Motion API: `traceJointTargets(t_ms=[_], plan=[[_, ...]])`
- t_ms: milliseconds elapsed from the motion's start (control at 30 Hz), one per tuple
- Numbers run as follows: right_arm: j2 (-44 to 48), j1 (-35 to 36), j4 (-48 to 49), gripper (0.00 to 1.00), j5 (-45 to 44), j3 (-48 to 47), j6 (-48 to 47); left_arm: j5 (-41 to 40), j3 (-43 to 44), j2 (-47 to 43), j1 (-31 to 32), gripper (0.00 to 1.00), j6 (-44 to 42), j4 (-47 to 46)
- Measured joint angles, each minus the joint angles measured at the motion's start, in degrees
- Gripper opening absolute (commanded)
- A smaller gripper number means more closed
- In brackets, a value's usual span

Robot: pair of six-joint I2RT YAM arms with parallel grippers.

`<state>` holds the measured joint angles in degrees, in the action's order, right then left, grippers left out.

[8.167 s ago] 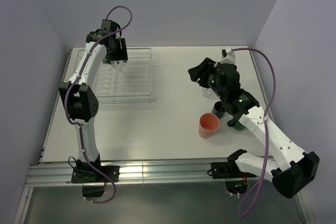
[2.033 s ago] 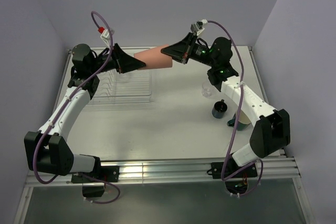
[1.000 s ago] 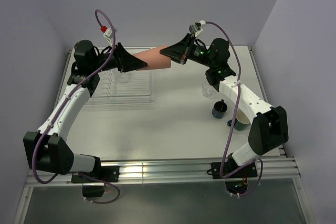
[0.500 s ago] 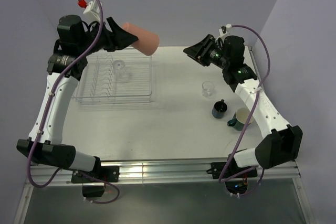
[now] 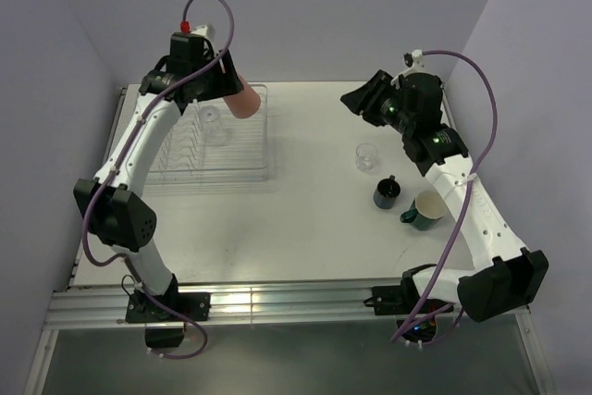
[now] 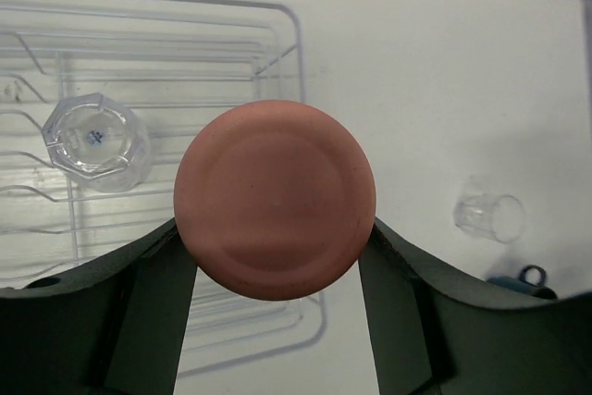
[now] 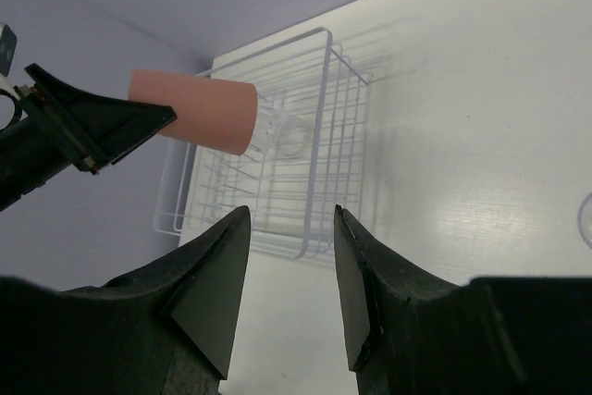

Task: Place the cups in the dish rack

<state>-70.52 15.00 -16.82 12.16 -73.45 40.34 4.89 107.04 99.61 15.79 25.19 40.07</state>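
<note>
The salmon-pink tumbler (image 5: 243, 100) hangs over the right back part of the dish rack (image 5: 254, 166), tilted, mouth pointing down. My left gripper (image 5: 227, 88) is shut on it. In the left wrist view the tumbler's round base (image 6: 275, 199) fills the gap between the dark fingers (image 6: 139, 312). One clear glass tumbler (image 5: 213, 124) stands inside the rack, also visible in the left wrist view (image 6: 95, 141). My right gripper (image 5: 356, 99) is open and empty above the table's back right, with its jaws well apart (image 7: 291, 219). The right wrist view shows the pink tumbler (image 7: 194, 110) over the rack (image 7: 319, 71).
On the table to the right stand a second clear glass tumbler (image 5: 366, 156), a small navy mug (image 5: 387, 191) and a teal mug with cream inside (image 5: 427, 210). Lavender walls close the back and both sides.
My right gripper let go of the pink tumbler and drew back to the right. The left arm swung the tumbler up, then down over the rack.
</note>
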Motion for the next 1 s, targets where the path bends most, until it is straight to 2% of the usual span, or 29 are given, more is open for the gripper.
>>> traceJointTargets(t_ms=[200,433,1000], plan=[[0.22,0.00,-1.18,0.49,-0.66,2.49,-1.70,-10.27,1.36,6.27,3.82,0.00,-0.33,-0.31],[0.94,0.00,-2.10,0.49,-1.22,3.72,-3.50,-18.23,4.00,13.09,5.64,0.00,-0.31,-0.39],[3.21,0.00,-1.68,0.49,-1.62,7.85,-5.33,-22.40,3.82,19.91,5.70,0.00,-0.48,-6.54]])
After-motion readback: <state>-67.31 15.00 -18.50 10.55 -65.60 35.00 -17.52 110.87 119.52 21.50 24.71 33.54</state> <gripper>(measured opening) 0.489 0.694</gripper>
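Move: The left hand already holds the pink cup upside down, and its free spot in the dish rack's right rear part lies about 12 cm ahead, nearly in line sideways, and some 23 cm below. The clear glass already in the rack stands about 8 cm ahead and 8 cm to the left of this hand; the rack's right side runs about 9 cm to its right, its middle 9 cm ahead. From the empty right hand that free spot is roughly 33 cm left, 22 cm ahead and 28 cm down. The left hand keeps its grip near the pink cup's base and lowers it about 13 cm towards the right rear of the dish rack while reaching some 7 cm forward, fast at first and slower later, bringing the cup in between the clear glass and the rack's right side; in the first half the wrist rolls its left side up about 15 degrees and turns some 10 degrees counter-clockwise, then holds that attitude. The right hand, empty with its fingers still parted, sinks about 5 cm in two stages on its own side, touching nothing. ##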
